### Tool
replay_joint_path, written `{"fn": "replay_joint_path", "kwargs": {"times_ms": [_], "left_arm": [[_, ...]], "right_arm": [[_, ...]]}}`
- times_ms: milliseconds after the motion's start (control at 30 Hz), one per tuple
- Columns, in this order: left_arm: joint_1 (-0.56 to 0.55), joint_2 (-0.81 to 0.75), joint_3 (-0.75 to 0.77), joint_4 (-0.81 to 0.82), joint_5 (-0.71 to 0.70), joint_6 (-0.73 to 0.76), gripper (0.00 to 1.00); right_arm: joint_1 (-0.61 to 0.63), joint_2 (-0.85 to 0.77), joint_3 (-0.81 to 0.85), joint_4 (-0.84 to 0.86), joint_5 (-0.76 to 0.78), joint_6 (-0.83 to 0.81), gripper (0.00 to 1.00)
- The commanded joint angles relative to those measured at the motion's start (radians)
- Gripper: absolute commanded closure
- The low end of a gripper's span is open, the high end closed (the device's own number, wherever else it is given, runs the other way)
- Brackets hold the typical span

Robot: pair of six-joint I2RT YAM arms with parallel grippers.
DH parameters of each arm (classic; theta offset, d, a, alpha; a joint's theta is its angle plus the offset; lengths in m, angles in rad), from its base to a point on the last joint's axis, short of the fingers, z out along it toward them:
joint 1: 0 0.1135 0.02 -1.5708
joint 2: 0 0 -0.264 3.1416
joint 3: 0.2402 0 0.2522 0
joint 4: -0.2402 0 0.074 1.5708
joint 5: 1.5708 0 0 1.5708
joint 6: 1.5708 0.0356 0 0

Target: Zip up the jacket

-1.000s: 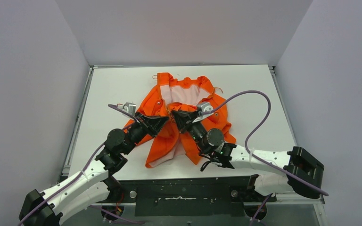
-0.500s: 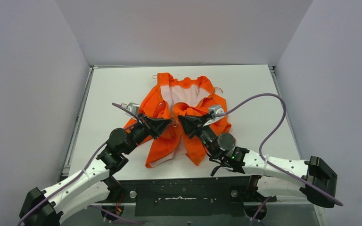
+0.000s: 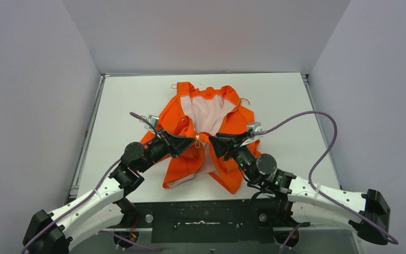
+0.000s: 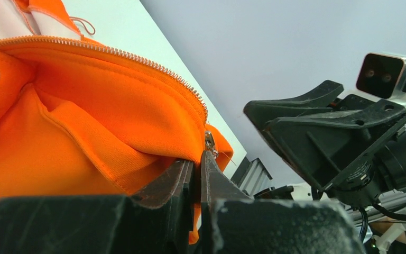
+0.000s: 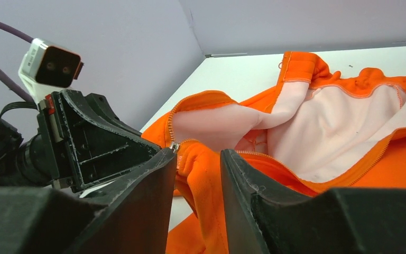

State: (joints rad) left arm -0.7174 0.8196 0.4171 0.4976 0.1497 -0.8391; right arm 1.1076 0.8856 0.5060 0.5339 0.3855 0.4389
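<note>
The orange jacket (image 3: 236,123) lies open mid-table, its pale lining (image 3: 207,112) facing up. My left gripper (image 3: 194,142) is shut on the jacket's left front edge, just below the metal zipper slider (image 4: 210,142); zipper teeth (image 4: 137,59) run up from there. My right gripper (image 3: 212,141) faces it from the right and is open. In the right wrist view a loose fold of orange fabric (image 5: 205,174) stands between its fingers (image 5: 243,180), unpinched. The slider (image 5: 175,146) shows just past the left fingertip.
The white table (image 3: 285,100) is walled in by grey panels. A purple cable (image 3: 325,123) loops over the table's right side from the right arm. The left wrist camera (image 5: 50,64) and the right wrist camera (image 4: 386,74) sit well apart.
My right gripper has gone from shut to open, letting go of the jacket's right front edge, and has drawn back to the right and nearer. The left gripper has shifted slightly right, still holding.
</note>
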Motion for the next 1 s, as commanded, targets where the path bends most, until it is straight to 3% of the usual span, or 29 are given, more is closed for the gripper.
{"fn": "replay_joint_path", "kwargs": {"times_ms": [0, 367, 533, 700, 967], "left_arm": [[0.014, 0.004, 0.044, 0.031, 0.046, -0.039, 1.00], [0.036, 0.046, 0.046, 0.019, 0.100, -0.079, 1.00], [0.041, 0.045, 0.047, 0.002, 0.111, -0.090, 1.00], [0.049, 0.041, 0.062, -0.046, 0.127, -0.099, 1.00], [0.054, 0.043, 0.055, -0.050, 0.147, -0.121, 1.00]], "right_arm": [[0.005, -0.095, -0.003, -0.096, -0.010, -0.066, 0.60], [0.005, -0.101, 0.125, -0.349, -0.440, -0.524, 0.44], [0.022, -0.083, 0.143, -0.376, -0.521, -0.751, 0.42], [0.076, -0.057, 0.153, -0.416, -0.491, -1.023, 0.39], [0.220, 0.038, 0.151, -0.357, -0.125, -1.336, 0.38]]}}
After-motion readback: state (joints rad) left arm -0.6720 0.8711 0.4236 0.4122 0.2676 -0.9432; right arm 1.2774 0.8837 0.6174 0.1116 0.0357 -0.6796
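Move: The zipper's pull tab hangs in front of my half-open right hand, roughly 5 cm to its left, about 1 cm back and 1 cm lower. My left hand still pinches the cloth beside the slider; the tab is only some 2 cm to the right of this hand, level with it fore and aft, and 1 cm below. The metal snap sits about 8 cm ahead of my right hand, 12 cm to its left and 5 cm lower. I draw my right hand back about 7 cm, down 4 cm and, after a short swing right, some 3 cm left, rolling its top towards my base and swinging the fingers from forward-left to mostly left, so one finger sits above the other facing the pull tab; they open wider, still empty. My left hand keeps its pinch beside the slider and sinks about 3 cm, tipping its fingertips slightly down. ##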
